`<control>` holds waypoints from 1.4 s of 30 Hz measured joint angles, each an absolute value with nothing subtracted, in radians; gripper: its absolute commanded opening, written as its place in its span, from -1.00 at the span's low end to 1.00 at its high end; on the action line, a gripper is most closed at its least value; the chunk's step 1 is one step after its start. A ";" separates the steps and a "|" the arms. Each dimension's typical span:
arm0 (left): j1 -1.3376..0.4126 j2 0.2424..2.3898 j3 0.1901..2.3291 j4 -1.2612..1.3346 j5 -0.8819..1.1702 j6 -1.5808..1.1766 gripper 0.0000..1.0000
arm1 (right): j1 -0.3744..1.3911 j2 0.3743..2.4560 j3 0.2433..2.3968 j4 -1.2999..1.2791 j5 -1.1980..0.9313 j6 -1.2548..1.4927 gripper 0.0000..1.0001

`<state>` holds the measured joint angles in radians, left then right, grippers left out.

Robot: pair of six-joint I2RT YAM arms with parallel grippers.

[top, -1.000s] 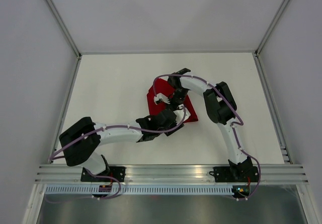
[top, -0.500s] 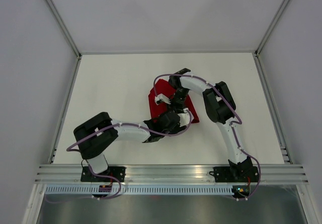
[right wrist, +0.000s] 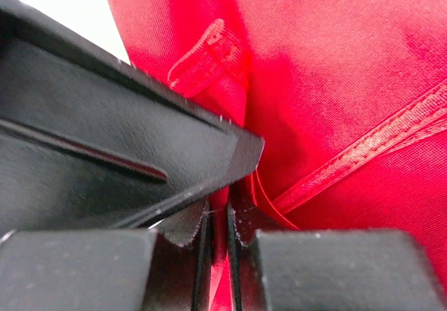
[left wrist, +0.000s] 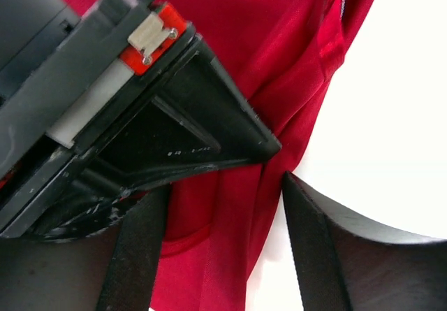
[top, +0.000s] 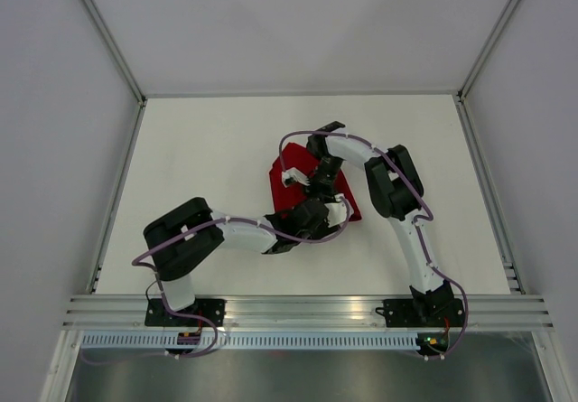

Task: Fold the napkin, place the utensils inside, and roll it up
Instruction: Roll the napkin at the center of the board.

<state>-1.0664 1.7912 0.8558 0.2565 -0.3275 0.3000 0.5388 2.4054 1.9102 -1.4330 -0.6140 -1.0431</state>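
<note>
The red napkin [top: 281,190] lies bunched at the middle of the table, partly under both wrists. In the right wrist view my right gripper [right wrist: 220,221] is shut on a thin upright fold of the napkin [right wrist: 328,66], near a hemmed edge. My left gripper [left wrist: 223,203] is open, its two fingers astride a ridge of the napkin [left wrist: 230,255] just below the right gripper's black finger [left wrist: 209,115]. From the top, the left gripper [top: 316,207] sits right against the right gripper [top: 312,185]. The utensils are out of view.
White table [top: 199,167] with a raised rim; grey walls on three sides. An aluminium rail [top: 298,310] runs along the near edge, where the arm bases are bolted. Purple cables loop along both arms.
The left arm's elbow has swung right and its gripper has crept up against the right gripper. The right gripper has stayed shut on the napkin.
</note>
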 measured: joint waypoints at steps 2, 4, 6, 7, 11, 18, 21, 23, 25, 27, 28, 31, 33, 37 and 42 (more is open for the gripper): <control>-1.065 1.803 0.866 0.259 -0.313 0.298 0.21 | 0.536 2.406 1.911 -1.437 -0.611 -1.044 -0.70; -1.062 1.814 0.874 0.263 -0.290 0.293 0.12 | 0.533 2.406 1.911 -1.440 -0.608 -1.044 -0.69; -1.061 1.823 0.882 0.262 -0.274 0.288 -0.03 | 0.532 2.406 1.912 -1.443 -0.601 -1.044 -0.70; -1.061 1.829 0.887 0.260 -0.262 0.286 -0.08 | 0.530 2.406 1.912 -1.445 -0.597 -1.045 -0.69; -1.056 1.850 0.908 0.258 -0.224 0.277 -0.44 | 0.523 2.406 1.914 -1.454 -0.579 -1.048 -0.68; -1.035 1.869 0.943 0.233 -0.149 0.268 -0.81 | 0.509 2.406 1.914 -1.465 -0.566 -1.052 -0.56; -1.016 1.874 0.962 0.211 -0.094 0.258 -0.88 | 0.499 2.403 1.913 -1.470 -0.569 -1.050 -0.36; -1.003 1.879 0.973 0.199 -0.054 0.249 -0.95 | 0.492 2.397 1.909 -1.470 -0.570 -1.044 -0.18; -0.991 1.884 0.983 0.192 -0.020 0.241 -0.95 | 0.482 2.384 1.902 -1.465 -0.572 -1.042 -0.02; -0.979 1.892 0.997 0.183 0.011 0.232 -0.95 | 0.469 2.371 1.896 -1.457 -0.575 -1.037 0.04; -0.974 1.897 1.003 0.181 0.026 0.230 -0.95 | 0.462 2.363 1.890 -1.448 -0.579 -1.035 0.08; -0.957 1.908 1.019 0.179 0.064 0.225 -0.95 | 0.444 2.343 1.872 -1.417 -0.589 -1.021 0.14; -0.945 1.914 1.027 0.178 0.091 0.220 -0.95 | 0.434 2.322 1.857 -1.382 -0.595 -1.014 0.17; -0.918 1.925 1.044 0.170 0.152 0.206 -0.95 | 0.418 2.292 1.843 -1.312 -0.597 -0.995 0.21; -0.894 1.938 1.068 0.146 0.220 0.196 -0.95 | 0.387 2.262 1.825 -1.224 -0.624 -0.936 0.23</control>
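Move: Just under the left hand's open fingers runs the napkin's folded near edge. The stretch it will grip lies about 3 cm to its right, level fore and aft, and 2 cm lower; it is right at the right hand's shut fingers, which already hold it. From the left hand, the napkin's near right corner is some 8 cm right and 4 cm back, its far corner roughly 14 cm ahead and 9 cm left, both about 3 cm below. The left fingers close on the folded near edge beside the right hand's pinch, sinking slightly, then keep hold as that hand travels about 5 cm right in all and tips its fingers some 20 degrees steeper. The right hand, still pinching, first draws the edge about 2 cm right, then opens, lets go and leaves forward over the napkin by roughly 6 cm, rising a couple of centimetres. ##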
